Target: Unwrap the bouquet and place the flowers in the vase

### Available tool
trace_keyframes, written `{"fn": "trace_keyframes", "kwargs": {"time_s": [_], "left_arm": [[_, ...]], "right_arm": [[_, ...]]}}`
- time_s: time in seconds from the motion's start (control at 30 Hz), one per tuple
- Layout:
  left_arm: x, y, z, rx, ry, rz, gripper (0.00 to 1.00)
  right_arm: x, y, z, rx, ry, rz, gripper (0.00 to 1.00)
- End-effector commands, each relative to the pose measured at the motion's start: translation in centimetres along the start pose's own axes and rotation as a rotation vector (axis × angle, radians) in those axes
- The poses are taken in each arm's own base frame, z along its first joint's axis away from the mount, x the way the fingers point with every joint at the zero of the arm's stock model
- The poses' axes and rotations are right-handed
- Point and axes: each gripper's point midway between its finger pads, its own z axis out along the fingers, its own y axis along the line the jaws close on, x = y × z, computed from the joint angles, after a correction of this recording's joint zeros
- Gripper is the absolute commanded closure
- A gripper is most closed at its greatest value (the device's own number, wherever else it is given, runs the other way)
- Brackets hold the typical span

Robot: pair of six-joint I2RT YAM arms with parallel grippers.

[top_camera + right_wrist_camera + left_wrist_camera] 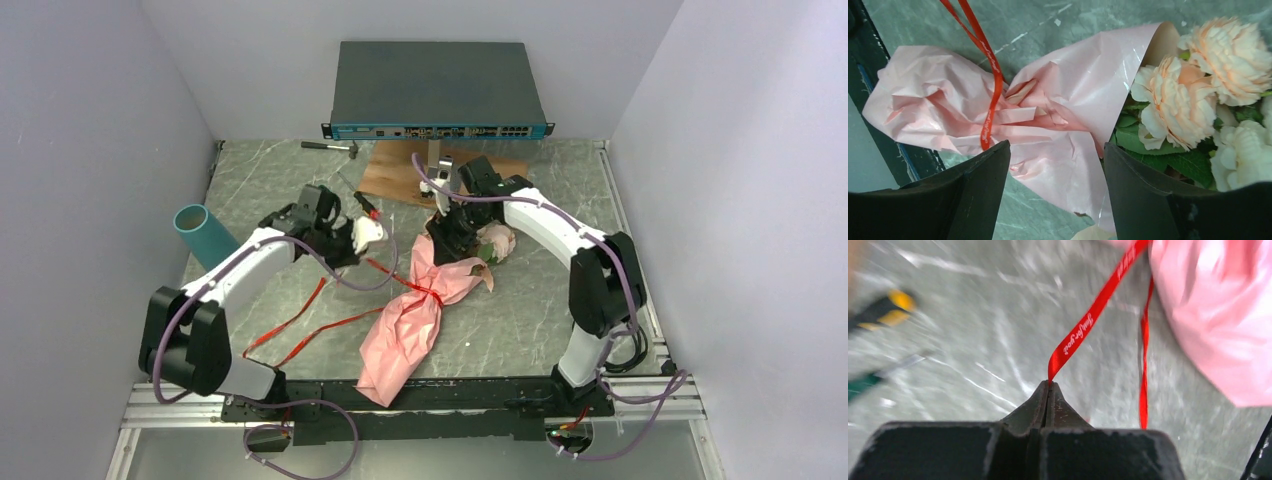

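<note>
The bouquet (420, 310) lies in the middle of the table, wrapped in crinkled pink paper (1063, 100) tied at the waist with thin red ribbon (1083, 330). Peach and cream flowers (1178, 100) with green leaves poke out of its far end (497, 243). My left gripper (1049, 386) is shut on one ribbon tail, which runs taut up to the wrap. The right gripper (1055, 150) hovers open over the paper beside the blooms, nothing between its fingers. The teal vase (203, 232) stands at the left, behind the left arm.
A flat dark network box (437, 90) sits at the back wall. In front of it lie a brown sheet (400, 175) and a small hammer (330, 147). A blurred tool with a yellow-and-black handle (883, 310) lies left of my left gripper. Loose ribbon tails (300, 325) trail toward the near edge.
</note>
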Motion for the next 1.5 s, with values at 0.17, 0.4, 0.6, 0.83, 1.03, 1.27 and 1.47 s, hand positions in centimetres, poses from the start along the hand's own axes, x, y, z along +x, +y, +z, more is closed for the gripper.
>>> {"fn": "trace_keyframes", "kwargs": {"time_s": [0.17, 0.4, 0.6, 0.83, 1.03, 1.27, 1.47], "left_arm": [[-16.3, 2.1, -9.0, -0.045, -0.442, -0.072, 1.0], [-23.2, 3.5, -13.2, -0.064, -0.626, -0.119, 1.0], [-26.1, 4.3, -15.3, -0.067, -0.707, -0.174, 1.0], [-26.4, 4.6, -16.0, -0.079, -0.722, -0.209, 1.0], [-24.4, 6.6, -16.7, -0.136, -0.725, -0.323, 1.0], [-20.5, 6.9, -16.4, -0.19, -0.705, -0.407, 0.93], [-19.0, 4.6, -16.1, -0.178, -0.712, -0.372, 0.22]], "right_arm": [[-6.3, 4.2, -6.5, -0.002, -0.284, -0.18, 0.28], [-8.5, 7.6, -9.3, -0.062, -0.442, -0.206, 0.29], [-7.5, 8.0, -7.6, -0.115, -0.46, -0.158, 0.29], [-8.6, 8.8, -5.2, -0.159, -0.458, -0.162, 0.38], [-9.3, 9.1, -5.9, -0.143, -0.443, -0.189, 1.0], [-12.8, 10.8, -11.3, -0.103, -0.57, -0.205, 1.0], [-16.4, 12.1, -16.3, -0.046, -0.689, -0.257, 1.0]]}}
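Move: The left hand pinches the ribbon low over the table; the open right gripper it is going to stands some 14 cm to its right, about 1 cm ahead and 3 cm higher, with the bouquet's knot 14 cm right, 5 cm back and 5 cm below. From the right hand, the middle of the ribbon's held stretch lies roughly 7 cm left, 3 cm back and 5 cm down; the knot is 6 cm back, straight below its line by 8 cm, and the flowers 5 cm ahead, 8 cm right and 6 cm down. Keeping its pinch, the left hand hauls the ribbon up about 26 cm and 11 cm to the right, towards the space by the right gripper, its fingers swinging up some 40 degrees to point nearly level to the right, then backs off left a few centimetres and opens to let the ribbon go. The open right hand rises about 13 cm over the wrap with its fingers tipping flatter to the left, dips 4 cm while edging left and back, shuts on the raised ribbon before the left lets go, and climbs another 10 cm with it. ##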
